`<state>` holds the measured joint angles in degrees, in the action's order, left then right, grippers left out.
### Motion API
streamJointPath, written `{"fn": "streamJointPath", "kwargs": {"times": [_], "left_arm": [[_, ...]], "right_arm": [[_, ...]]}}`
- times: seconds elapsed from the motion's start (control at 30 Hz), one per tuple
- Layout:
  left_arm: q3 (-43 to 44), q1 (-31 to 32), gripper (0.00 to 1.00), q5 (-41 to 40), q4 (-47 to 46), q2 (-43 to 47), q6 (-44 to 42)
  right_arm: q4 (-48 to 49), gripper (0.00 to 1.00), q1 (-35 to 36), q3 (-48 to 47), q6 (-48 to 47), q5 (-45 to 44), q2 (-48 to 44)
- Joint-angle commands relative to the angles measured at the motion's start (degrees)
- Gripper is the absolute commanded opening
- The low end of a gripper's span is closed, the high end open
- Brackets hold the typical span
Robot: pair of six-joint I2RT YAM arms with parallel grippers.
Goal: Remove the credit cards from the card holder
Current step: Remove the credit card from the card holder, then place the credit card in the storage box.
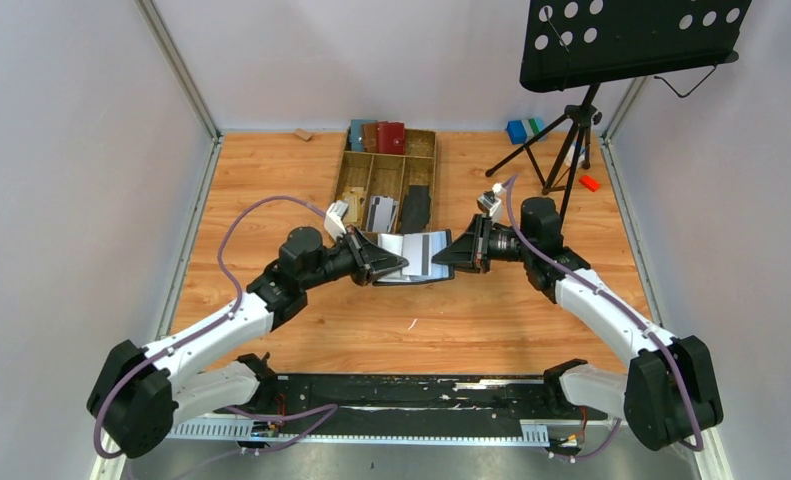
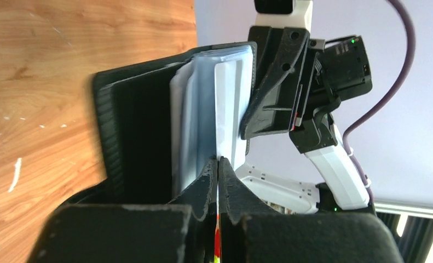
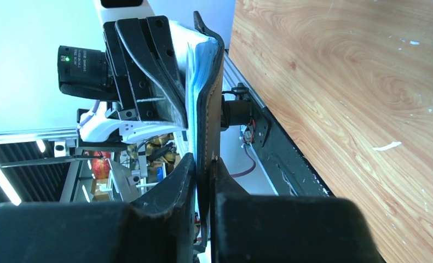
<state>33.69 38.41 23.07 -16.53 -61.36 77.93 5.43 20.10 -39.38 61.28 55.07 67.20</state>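
The black card holder (image 1: pixel 418 256) hangs open above the table between my two grippers, its grey-blue sleeve pages (image 2: pixel 195 109) fanned out. My left gripper (image 2: pixel 218 162) is shut on the edge of a thin whitish credit card (image 2: pixel 227 104) that stands among the pages; whether it still sits in a sleeve I cannot tell. My right gripper (image 3: pixel 203 160) is shut on the holder's black cover (image 3: pixel 209 104) from the opposite side. In the top view the left gripper (image 1: pixel 399 268) and the right gripper (image 1: pixel 443 257) face each other across the holder.
A wooden compartment tray (image 1: pixel 353 178) at the back holds red, brown and blue wallets and a long black piece. A music stand's tripod (image 1: pixel 569 135) stands at the back right, with a blue block (image 1: pixel 517 130) and a small red item (image 1: pixel 589 183) near it.
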Motion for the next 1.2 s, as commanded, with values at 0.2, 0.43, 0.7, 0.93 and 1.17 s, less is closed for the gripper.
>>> {"fn": "streamJointPath", "kwargs": {"times": [0.2,0.43,0.7,0.93,1.17], "left_arm": [[-4.8,-4.0,0.00,-1.3,0.7,7.2,-0.5],[1.9,-4.5,0.00,-2.4,11.7,5.7,-8.6],[14.3,-7.7,0.00,-5.2,31.6,-0.9,-24.2],[24.6,-14.8,0.00,-2.8,35.5,-13.2,-32.6],[40.1,-15.3,0.00,-5.2,43.1,-29.4,-44.4]], "right_arm": [[-1.2,0.00,-1.7,-1.6,-2.1,-0.8,-2.3],[-29.5,0.00,-1.8,-9.2,-18.2,-12.7,-0.9],[-43.1,0.00,-2.8,-12.4,-26.7,-21.5,1.0],[-52.2,0.00,-3.0,-16.6,-33.7,-28.4,-0.1],[-55.3,0.00,-3.0,-18.5,-36.9,-30.2,-1.9]]}}
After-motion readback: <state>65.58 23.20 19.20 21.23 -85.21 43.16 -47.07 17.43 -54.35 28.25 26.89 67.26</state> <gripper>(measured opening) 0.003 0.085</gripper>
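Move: The left fingers already grip a credit card in the open card holder, whose middle lies about 3 cm to their right. The box's grey-card compartment is roughly 20 cm ahead, 6 cm left and 21 cm below; the dark cards lie about 9 cm right of it, the yellow envelopes 7 cm left of it. The right hand grips the holder's other edge, the holder's middle some 4 cm to its left and 1 cm ahead; from it the grey-card compartment lies 20 cm ahead, 12 cm left, 21 cm below. Keeping its pinch on the credit card, the left hand draws about 3 cm left, out of the card holder, pauses and sinks a little, then swings forward, farther left and down towards the grey-card compartment, some 13 cm forward in all, fingers tipping down 35 degrees. The right hand, still gripping the holder, backs off 9 cm right and sinks 7 cm, its fingers tipping down 40 degrees. ##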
